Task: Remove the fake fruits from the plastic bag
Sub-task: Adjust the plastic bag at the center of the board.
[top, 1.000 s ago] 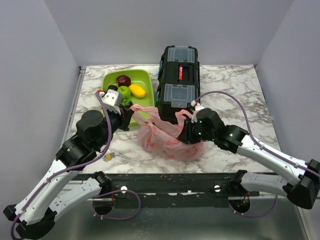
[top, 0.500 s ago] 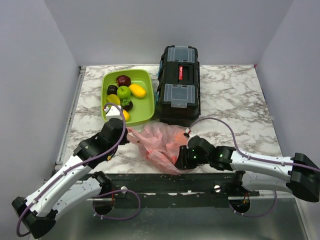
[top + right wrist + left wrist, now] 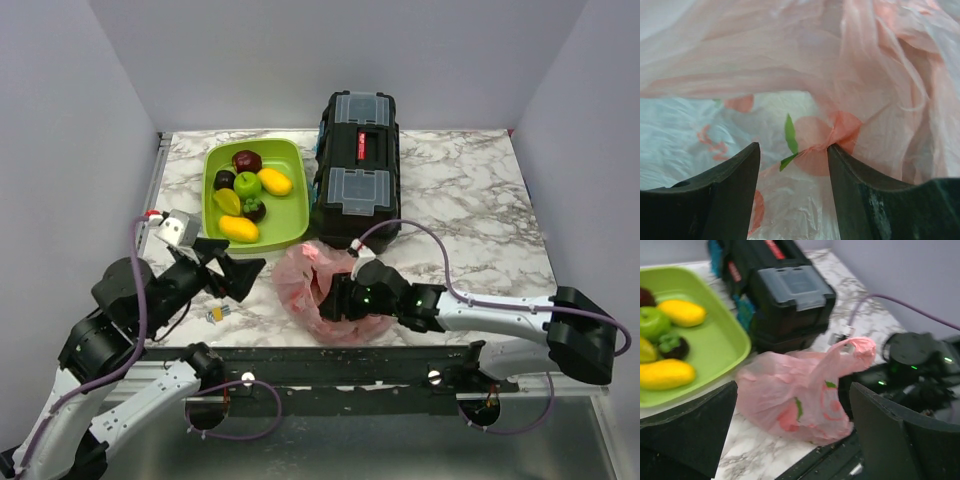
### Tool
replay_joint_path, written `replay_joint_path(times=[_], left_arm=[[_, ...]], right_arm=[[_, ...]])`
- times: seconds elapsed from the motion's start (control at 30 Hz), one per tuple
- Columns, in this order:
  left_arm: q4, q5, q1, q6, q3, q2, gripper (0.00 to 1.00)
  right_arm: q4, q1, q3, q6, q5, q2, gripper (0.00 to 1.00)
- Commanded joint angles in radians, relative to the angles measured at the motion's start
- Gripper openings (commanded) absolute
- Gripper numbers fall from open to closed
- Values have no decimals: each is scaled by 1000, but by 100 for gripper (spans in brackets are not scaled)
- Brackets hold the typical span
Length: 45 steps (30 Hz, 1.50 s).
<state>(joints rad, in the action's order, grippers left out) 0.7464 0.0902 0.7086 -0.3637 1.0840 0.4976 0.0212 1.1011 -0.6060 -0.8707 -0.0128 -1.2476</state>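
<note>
The pink plastic bag (image 3: 300, 280) lies slumped on the marble near the table's front edge; whatever is inside is hidden. My right gripper (image 3: 335, 300) is pushed into its right side. In the right wrist view, that gripper (image 3: 794, 150) is open, surrounded by pink film, with a twisted fold touching its right finger (image 3: 860, 190). My left gripper (image 3: 240, 265) hovers left of the bag, wide open and empty. Fake fruits lie in the lime-green tray (image 3: 290, 215), among them a yellow-green one (image 3: 227, 200) and a dark one with a green cap (image 3: 253, 208).
A black toolbox (image 3: 357, 165) stands just behind the bag, right of the tray. The tray also holds a maroon apple (image 3: 246, 160), a green apple (image 3: 247, 184) and yellow oval fruits (image 3: 238, 228). A small yellow item (image 3: 217, 314) lies by the front edge.
My left gripper let go of the bag, opened wide and pulled back to the left. The right gripper slid left into the bag and widened. The bag sank flatter.
</note>
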Motion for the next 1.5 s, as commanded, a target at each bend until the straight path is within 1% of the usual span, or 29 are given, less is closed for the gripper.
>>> replay_joint_path(times=[0.0,0.13,0.23,0.3,0.4,0.47,0.53,0.6,0.73,0.83,0.87,0.97,1.13,1.2,1.23,1.3,1.33,1.37,1.43,1.47], left_arm=[[-2,-405,-2,62,23,-23,93],[-21,-552,-2,25,-9,-61,94],[-44,-663,-3,-10,-64,-77,95],[-82,-683,-2,-61,-133,-72,95],[-181,-611,-2,-169,-278,-53,90],[-241,-540,-3,-216,-349,-26,86],[-298,-449,-2,-252,-403,5,85],[-325,-351,-3,-277,-431,55,86],[-319,-219,-2,-223,-416,185,88],[-239,-54,-5,-239,-400,263,86],[-222,-20,-6,-248,-399,274,85],[-251,-11,-6,-267,-447,253,83],[-373,-32,-9,-383,-590,203,79],[-450,-39,-10,-400,-648,223,75],[-487,-37,-12,-413,-666,246,73],[-563,-54,-23,-424,-686,304,66],[-593,-73,-30,-426,-684,341,64],[-632,-88,-36,-424,-678,376,62],[-698,-152,-46,-407,-652,461,57],[-729,-183,-53,-390,-632,504,48]], right_arm=[[233,12,-75,59,49,-109,60],[339,34,-168,73,97,-258,61],[324,36,-248,61,81,-372,61],[312,37,-260,51,49,-392,61],[302,36,-218,52,-5,-339,61],[264,36,-177,53,-40,-276,61],[219,37,-143,44,-59,-224,61],[187,37,-120,24,-41,-185,61],[124,68,-69,-14,-51,-101,60],[65,78,-51,-15,-26,-70,58],[43,81,-51,-16,-25,-67,57],[-18,116,-47,-1,-27,-72,54],[-102,192,-60,21,-12,-122,38],[-70,238,-37,18,-28,-118,33],[-44,253,-17,16,-40,-110,32],[8,256,33,-12,-73,-94,23],[11,256,52,-24,-101,-84,17],[9,256,67,-35,-125,-67,10],[6,256,104,-47,-177,-18,1],[5,256,123,-49,-207,12,1]])
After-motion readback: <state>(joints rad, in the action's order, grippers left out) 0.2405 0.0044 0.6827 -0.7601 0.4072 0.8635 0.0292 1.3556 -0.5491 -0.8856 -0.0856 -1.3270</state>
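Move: About 28 cm below the open left hand, the plastic bag's middle lies some 13 cm to its right and 2 cm ahead. The right hand is already in the bag's mouth; the bag's middle is roughly 3 cm to its left, 2 cm ahead and 4 cm below. From the left hand, the green tray's middle is some 26 cm ahead and 1 cm left, the toolbox's 27 cm ahead and 23 cm right. Pushing about 10 cm left inside the bag, the right hand then returns rightward, rises slightly, draws back and sinks, shutting its fingers on bag film at the near side. The left hand swings back and right, then drops and comes forward to the bag's left side, some 27 cm lower, tipping down about 35 degrees and partly closing amid the film. ##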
